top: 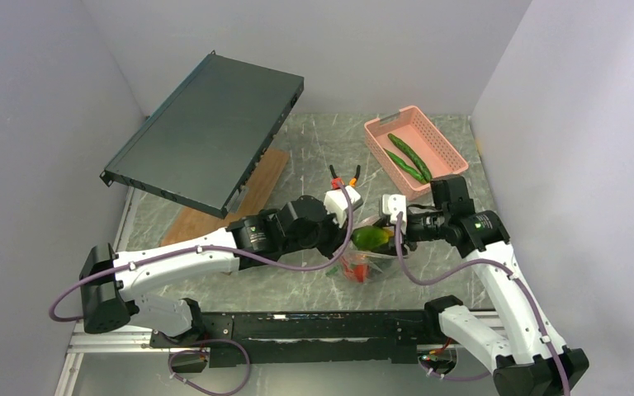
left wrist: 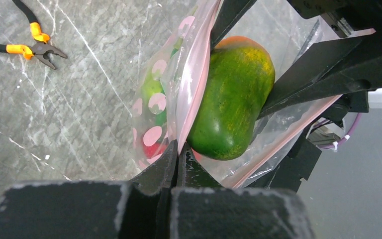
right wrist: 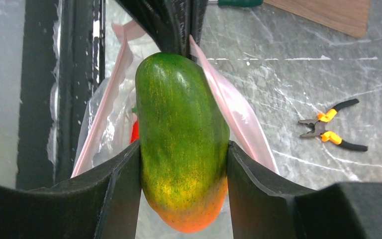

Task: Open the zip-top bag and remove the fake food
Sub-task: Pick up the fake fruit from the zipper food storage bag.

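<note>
The orange-green mango [right wrist: 181, 144] is clamped between my right gripper's [right wrist: 184, 145] two fingers, its green end over the open mouth of the zip-top bag [right wrist: 236, 112]. My left gripper [left wrist: 178, 149] is shut on the bag's pale pink zip strip [left wrist: 194, 89], holding one side of the mouth up. Inside the bag lie a red piece [left wrist: 151, 149] and something green [left wrist: 151, 89], seen through the pink-dotted plastic. From above, both grippers meet at the mango [top: 371, 238] over the table's middle, with the bag [top: 359, 266] hanging below. Two green cucumbers [top: 409, 157] lie in the pink basket.
The pink basket [top: 454, 153] stands at the back right. Orange-handled pliers [top: 343, 175] lie just behind the grippers. A dark flat panel [top: 206, 132] leans tilted at the back left over a wooden board [top: 252, 186]. Grey walls close in both sides.
</note>
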Action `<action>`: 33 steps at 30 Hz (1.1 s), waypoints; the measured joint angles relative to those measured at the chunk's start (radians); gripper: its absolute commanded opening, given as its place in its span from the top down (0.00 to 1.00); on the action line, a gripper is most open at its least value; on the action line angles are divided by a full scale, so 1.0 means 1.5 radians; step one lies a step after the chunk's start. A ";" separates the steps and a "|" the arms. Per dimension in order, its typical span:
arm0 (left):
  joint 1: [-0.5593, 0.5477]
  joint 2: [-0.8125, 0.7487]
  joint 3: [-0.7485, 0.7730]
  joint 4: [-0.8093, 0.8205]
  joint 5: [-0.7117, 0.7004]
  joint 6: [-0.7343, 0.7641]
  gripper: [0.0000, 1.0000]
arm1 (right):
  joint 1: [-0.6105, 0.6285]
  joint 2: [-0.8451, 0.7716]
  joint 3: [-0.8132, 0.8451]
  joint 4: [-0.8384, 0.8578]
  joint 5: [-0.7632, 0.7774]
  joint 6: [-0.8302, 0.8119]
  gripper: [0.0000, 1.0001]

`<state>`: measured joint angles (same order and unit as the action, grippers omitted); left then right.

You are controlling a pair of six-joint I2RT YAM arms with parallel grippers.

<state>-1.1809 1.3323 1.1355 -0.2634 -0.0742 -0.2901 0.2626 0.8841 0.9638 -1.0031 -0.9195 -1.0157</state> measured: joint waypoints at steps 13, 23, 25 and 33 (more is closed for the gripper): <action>0.007 0.017 -0.001 0.005 -0.005 0.005 1.00 | -0.032 0.014 0.001 0.092 -0.093 0.249 1.00; 0.002 0.023 -0.032 0.006 0.001 -0.012 1.00 | -0.067 0.017 0.033 0.077 -0.195 0.226 1.00; 0.002 0.023 -0.041 0.008 0.001 -0.015 1.00 | -0.075 0.017 0.033 0.087 -0.202 0.252 1.00; 0.003 0.017 -0.052 0.032 -0.002 -0.032 1.00 | -0.107 0.022 0.033 0.157 -0.199 0.371 1.00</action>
<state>-1.1767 1.3579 1.0569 -0.2161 -0.0776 -0.3378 0.1024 0.9176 1.0138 -0.7677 -1.2175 -0.4587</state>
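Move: The papaya is already between my right fingers, about 7 cm to the right of my left hand, roughly level with it and a centimetre nearer me. From my right hand the pink basket lies some 33 cm ahead, 15 cm to the right and 15 cm down; the pliers are about 27 cm ahead, 5 cm left and 17 cm below. The bag hangs around the papaya, its middle 8 cm below and 3 cm left of my right hand; from my left hand it's 4 cm right, 8 cm down. Keeping my grip around the papaya, I raise it about 6.5 cm with my right hand, up out of the bag's mouth, tipping the fingertips up towards level and rolling the wrist, nearly 30 degrees of turn in all. My left hand keeps its pinch on the bag's zip edge and draws it some 4 cm down, easing up a little at the end. ##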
